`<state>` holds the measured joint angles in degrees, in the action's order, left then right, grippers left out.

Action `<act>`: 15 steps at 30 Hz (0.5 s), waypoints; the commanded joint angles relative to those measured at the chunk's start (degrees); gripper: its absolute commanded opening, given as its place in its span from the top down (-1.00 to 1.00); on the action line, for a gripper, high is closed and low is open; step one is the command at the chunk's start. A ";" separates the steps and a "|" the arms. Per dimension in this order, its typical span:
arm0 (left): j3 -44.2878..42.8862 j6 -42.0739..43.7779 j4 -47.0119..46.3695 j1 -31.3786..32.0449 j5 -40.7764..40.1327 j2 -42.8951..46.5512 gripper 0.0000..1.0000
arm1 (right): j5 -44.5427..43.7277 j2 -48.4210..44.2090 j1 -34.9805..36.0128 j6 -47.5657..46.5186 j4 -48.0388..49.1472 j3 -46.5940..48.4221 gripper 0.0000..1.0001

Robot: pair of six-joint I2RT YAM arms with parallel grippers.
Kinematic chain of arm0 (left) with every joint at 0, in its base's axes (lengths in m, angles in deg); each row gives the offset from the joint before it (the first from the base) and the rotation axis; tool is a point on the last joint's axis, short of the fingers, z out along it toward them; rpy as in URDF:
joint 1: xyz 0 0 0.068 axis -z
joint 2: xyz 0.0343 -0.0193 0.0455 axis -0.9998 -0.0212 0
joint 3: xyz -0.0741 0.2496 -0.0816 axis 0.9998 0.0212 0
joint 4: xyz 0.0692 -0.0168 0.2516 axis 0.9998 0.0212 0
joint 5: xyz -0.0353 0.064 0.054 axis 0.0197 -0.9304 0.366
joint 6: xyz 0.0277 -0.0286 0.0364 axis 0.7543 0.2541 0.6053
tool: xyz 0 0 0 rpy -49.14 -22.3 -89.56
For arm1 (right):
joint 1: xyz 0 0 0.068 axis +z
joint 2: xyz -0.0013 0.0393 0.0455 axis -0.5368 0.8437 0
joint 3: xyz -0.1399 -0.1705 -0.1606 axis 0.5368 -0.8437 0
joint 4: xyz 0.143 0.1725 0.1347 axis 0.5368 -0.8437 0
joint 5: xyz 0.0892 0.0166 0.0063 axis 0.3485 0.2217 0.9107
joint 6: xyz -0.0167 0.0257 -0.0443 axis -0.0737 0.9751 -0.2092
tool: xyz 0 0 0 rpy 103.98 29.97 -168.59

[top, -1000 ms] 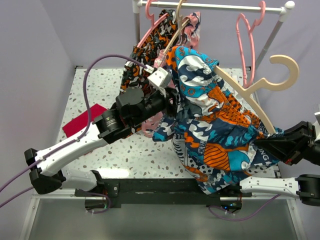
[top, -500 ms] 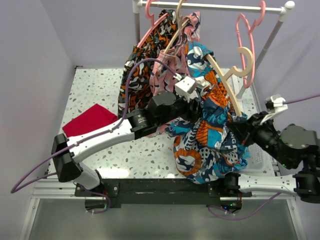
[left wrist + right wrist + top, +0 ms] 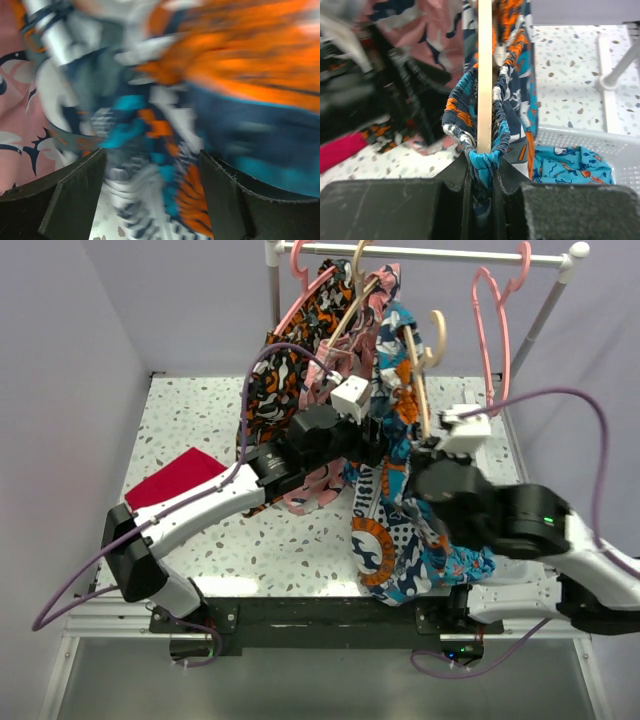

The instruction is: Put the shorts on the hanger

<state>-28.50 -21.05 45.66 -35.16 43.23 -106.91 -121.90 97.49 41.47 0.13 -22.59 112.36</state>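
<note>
The shorts (image 3: 395, 525), printed in deep blue, orange, black and white, hang bunched over the cream hanger (image 3: 413, 365), which stands almost upright with its hook just below the rail. My right gripper (image 3: 432, 455) is shut on the shorts' waistband and the hanger's lower end. In the right wrist view the gripper (image 3: 482, 160) pinches blue fabric (image 3: 520, 100) around the hanger bar (image 3: 485, 75). My left gripper (image 3: 375, 445) is at the shorts' left side. In the left wrist view it (image 3: 152, 155) is open, with blurred shorts fabric (image 3: 240, 90) just ahead of the jaws.
A clothes rail (image 3: 430, 254) at the back carries pink hangers (image 3: 492, 310) and black-orange-white patterned shorts (image 3: 285, 370) with a pink garment. A red cloth (image 3: 175, 480) lies at the left. A white basket (image 3: 615, 145) holds turquoise shorts (image 3: 570, 167) at the right.
My right arm swung left and turned the hanger from slanting to nearly upright under the rail; the shorts bunched together. My left arm followed, moving mostly down.
</note>
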 commanded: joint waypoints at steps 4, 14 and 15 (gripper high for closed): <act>2.95 -0.79 0.92 0.43 0.75 9.43 -0.59 | 12.22 7.37 -19.87 -2.80 13.83 -0.79 1.00; 7.52 -1.93 3.65 0.43 1.19 17.62 -0.59 | 18.46 13.17 -32.78 -6.57 17.17 7.80 1.00; 7.70 -2.28 3.91 0.43 1.36 18.67 -0.59 | 19.42 14.31 -33.67 -6.66 17.26 8.87 1.00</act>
<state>-21.83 -21.86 49.16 -34.76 43.71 -91.69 -103.84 109.12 11.65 -4.55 -11.73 113.95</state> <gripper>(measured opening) 0.791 0.117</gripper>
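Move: The right hand, gripping the wooden hanger and shorts, has the rail's free stretch about 29 cm ahead, sideways level, 15 cm above. From this hand, the pink-patterned shorts hang roughly 20 cm ahead, 13 cm left, slightly lower; the empty pink hanger is some 22 cm ahead, 10 cm right, slightly higher. From the left hand, that free stretch is about 19 cm ahead, 9 cm right, 23 cm up. Right carries hanger and shorts about 10 cm forward towards the rail, dipping; open left retreats left, up, back. ##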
